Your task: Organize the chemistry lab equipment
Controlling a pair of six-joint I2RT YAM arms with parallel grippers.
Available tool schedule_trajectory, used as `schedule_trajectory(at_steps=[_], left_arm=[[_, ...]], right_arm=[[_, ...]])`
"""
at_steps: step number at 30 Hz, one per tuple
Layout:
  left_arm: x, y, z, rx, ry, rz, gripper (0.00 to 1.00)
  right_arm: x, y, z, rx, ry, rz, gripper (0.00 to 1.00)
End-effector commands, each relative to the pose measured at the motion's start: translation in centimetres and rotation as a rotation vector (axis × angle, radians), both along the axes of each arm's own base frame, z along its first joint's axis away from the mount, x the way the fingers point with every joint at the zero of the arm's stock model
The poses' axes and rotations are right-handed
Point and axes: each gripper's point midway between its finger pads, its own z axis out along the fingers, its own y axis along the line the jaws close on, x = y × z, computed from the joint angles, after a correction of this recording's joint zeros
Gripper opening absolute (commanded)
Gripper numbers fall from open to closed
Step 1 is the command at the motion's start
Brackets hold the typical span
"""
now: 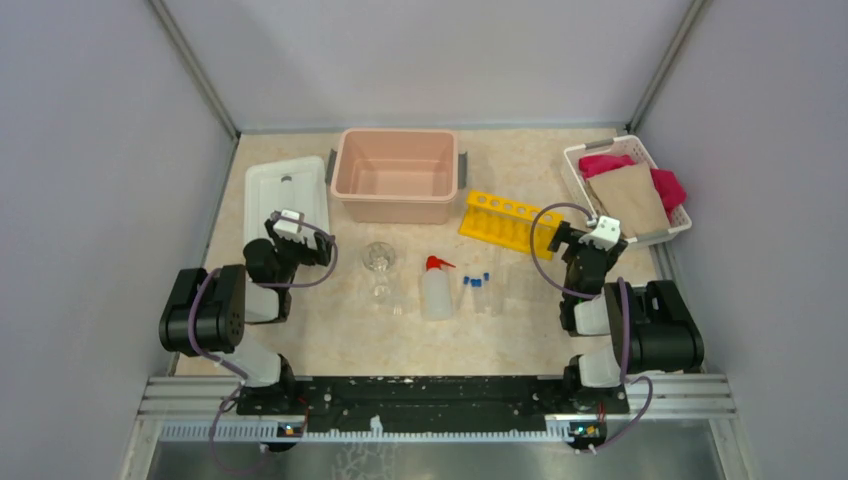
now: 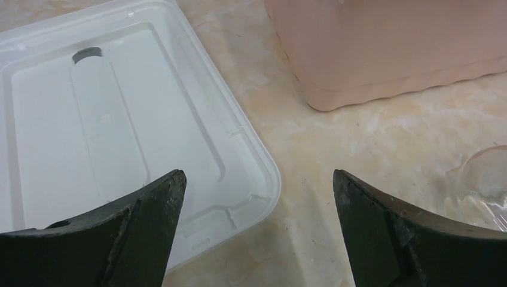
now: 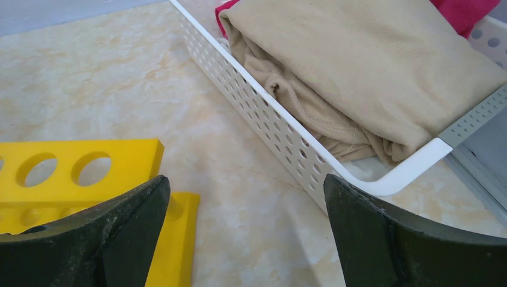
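A small clear glass flask stands mid-table, its edge also showing in the left wrist view. A white squeeze bottle with red nozzle lies right of it. Small blue-capped tubes lie beside the bottle. A yellow holed tube rack sits behind them and shows in the right wrist view. My left gripper is open and empty over the table beside a white lid. My right gripper is open and empty between the rack and the white basket.
A pink tub stands at the back centre. A white plastic lid lies left of it, under my left arm. A white basket of pink and tan cloths sits at the back right. Grey walls close in both sides.
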Motion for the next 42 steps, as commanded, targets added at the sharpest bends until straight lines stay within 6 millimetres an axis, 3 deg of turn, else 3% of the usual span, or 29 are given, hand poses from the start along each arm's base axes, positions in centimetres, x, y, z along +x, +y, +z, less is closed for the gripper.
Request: schedule_trajectory(at_steps=[1,17,20,22,25,32,34,38,40,42], left_arm=[[0.4,-0.3,1.5,0.002,-0.054,-0.009,0.99],[0.4,-0.8,2.1,0.016,-0.076,-0.035,0.99],[0.2,-0.4,2.3,0.006,-0.064,-0.009,0.99],[0.4,-0.2,3.4,-0.006,-0.091,-0.001,0.99],[0.8,0.0,3.4,0.008,0.028,-0.006,0.99],[0.3,0.3,8.0,0.004,0.178,-0.078,0.99],[-0.4,-0.1,10.0,-0.014,0.219,-0.112,0.99],[-1.6,-0.5,13.7,-0.065,0.278,-0.145,0.99],[-1.7,-0.7,15.3,-0.092,0.302,-0.145,0.99],[-1.8,-0.8,16.4,-0.105,0.331,-0.149,0.99]], right_arm=[[0.7,0.5,1.3,-0.001,-0.048,0.018,0.99],[0.8,0.4,1.4,0.003,-0.033,0.004,0.99],[0.8,0.5,2.6,-0.025,-0.027,-0.029,0.99],[0.8,0.3,3.6,-0.025,-0.010,-0.047,0.99],[0.4,1.3,5.4,0.002,-0.032,0.001,0.99],[-2.0,2.5,8.1,0.201,0.043,-0.011,0.99],[-2.2,3.3,10.3,0.264,0.043,0.015,0.99],[-2.5,5.9,16.0,0.589,-0.061,0.140,0.99],[-2.8,7.6,17.6,0.671,-0.087,0.284,0.99],[-2.2,9.5,18.5,0.630,-0.055,0.413,0.99]])
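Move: The yellow rack's middle lies some 19 cm to the right hand's left, 4 cm ahead and 4 cm below, its near end close to the left finger. The laundry basket is about 8 cm right and 11 cm ahead; clear tubes lie 14 cm left and 10 cm back. From the left hand, the glass beaker is 17 cm right, 4 cm back, the white lid 4 cm left, 7 cm ahead, and the pink bin 20 cm right, 13 cm ahead. After a short wait low over the table, both empty hands lift away with fingers staying wide open, the right first dipping slightly, then rising about 17 cm from between the rack and the basket while drifting left and slightly back and rolling its left side up nearly 30 degrees. The left hand climbs almost straight up by much the same amount from beside the white lid, easing forward and then back again as its fingers begin to tip down. ##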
